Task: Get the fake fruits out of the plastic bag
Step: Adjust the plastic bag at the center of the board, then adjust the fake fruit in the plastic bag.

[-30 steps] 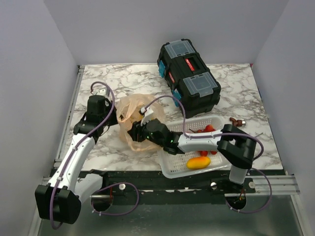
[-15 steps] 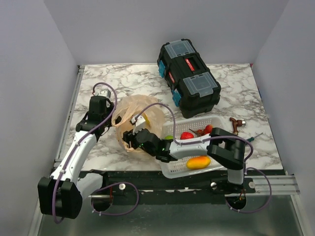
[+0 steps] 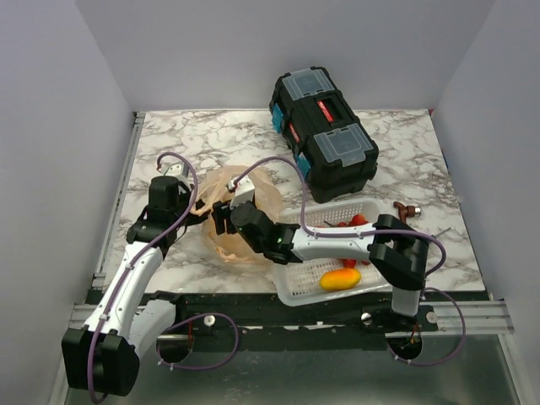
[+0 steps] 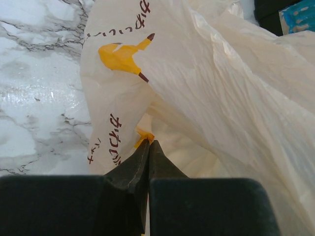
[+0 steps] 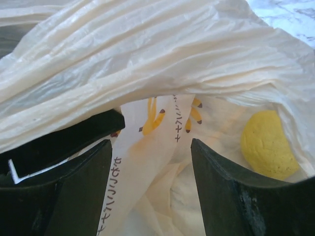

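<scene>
The peach-tan plastic bag (image 3: pixel 240 245) lies crumpled at the table's front left. My left gripper (image 3: pixel 197 210) is shut on a fold of the bag (image 4: pixel 206 83) at its left edge, and its jaws (image 4: pixel 148 143) pinch the plastic. My right gripper (image 3: pixel 222 220) is open inside the bag's mouth; in the right wrist view it (image 5: pixel 150 147) is surrounded by bag plastic. A yellow lemon-like fruit (image 5: pixel 268 145) lies inside the bag, right of the right finger and apart from it. Red fruit pieces (image 3: pixel 358 221) show in the basket.
A white mesh basket (image 3: pixel 294 289) stands at the front right and holds an orange oblong fruit (image 3: pixel 340 278). A black toolbox (image 3: pixel 325 135) sits at the back. A small brown piece (image 3: pixel 407 207) lies right of the basket. My right arm stretches across the basket.
My right gripper has swung from the bag's front side up and back into the bag's mouth. The bag has been pulled and reshaped. My left gripper has kept its hold.
</scene>
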### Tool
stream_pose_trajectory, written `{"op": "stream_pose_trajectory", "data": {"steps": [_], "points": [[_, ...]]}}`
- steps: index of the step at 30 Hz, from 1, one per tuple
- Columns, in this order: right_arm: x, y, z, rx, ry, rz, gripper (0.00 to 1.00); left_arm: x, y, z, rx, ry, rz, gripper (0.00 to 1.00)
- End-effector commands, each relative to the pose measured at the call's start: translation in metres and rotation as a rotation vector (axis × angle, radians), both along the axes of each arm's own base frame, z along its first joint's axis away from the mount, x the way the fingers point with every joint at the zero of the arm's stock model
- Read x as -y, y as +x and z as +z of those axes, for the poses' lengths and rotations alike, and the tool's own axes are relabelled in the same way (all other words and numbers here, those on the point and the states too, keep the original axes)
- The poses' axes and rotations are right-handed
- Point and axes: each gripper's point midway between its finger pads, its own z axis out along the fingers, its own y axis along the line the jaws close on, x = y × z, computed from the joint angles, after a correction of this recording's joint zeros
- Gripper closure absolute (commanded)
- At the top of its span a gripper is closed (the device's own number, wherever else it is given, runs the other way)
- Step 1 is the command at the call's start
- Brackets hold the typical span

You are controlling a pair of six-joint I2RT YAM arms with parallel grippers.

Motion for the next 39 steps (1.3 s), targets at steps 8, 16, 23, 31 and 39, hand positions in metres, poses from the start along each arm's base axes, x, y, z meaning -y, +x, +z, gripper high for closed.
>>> {"op": "stream_pose_trajectory", "data": {"steps": [8,16,23,31,39], "points": [[0.022,0.043,-0.008,0.152,-0.29,-0.188,0.33,0.012,-0.004,0.008,0.041,-0.046,-0.065,1.0],[0.033,0.05,-0.031,0.201,-0.496,-0.165,0.3,0.013,0.0,0.01,0.04,-0.045,-0.068,1.0],[0.048,0.069,-0.04,0.228,-0.647,-0.188,0.21,0.016,0.0,0.01,0.04,-0.06,-0.074,1.0],[0.061,0.092,-0.06,0.183,-0.748,-0.188,0.08,0.02,-0.001,0.01,0.028,-0.08,-0.087,1.0],[0.071,0.104,-0.074,0.166,-0.841,-0.226,0.0,0.023,0.001,0.011,0.023,-0.09,-0.094,1.0]]}}
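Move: The plastic bag's middle is about 2 cm ahead of the open right hand, 6 cm right and 7 cm lower; the hand is at the bag's mouth. The yellow fruit inside lies some 12 cm ahead and 5 cm right. The white basket is roughly 30 cm right and 8 cm back. From the left hand, whose shut fingers are on the film, the bag's middle is about 1 cm ahead, 10 cm right and 6 cm lower. Against the bag's film, the right hand reaches forward about 10 cm deeper into the bag towards the yellow fruit, edging right and sinking some 6 cm each. It rolls left side down by about 40 degrees, so the fingers point more down and ahead, while they spread to fully open. The left hand keeps its shut fingers on the film, drifting under 2 cm right. ##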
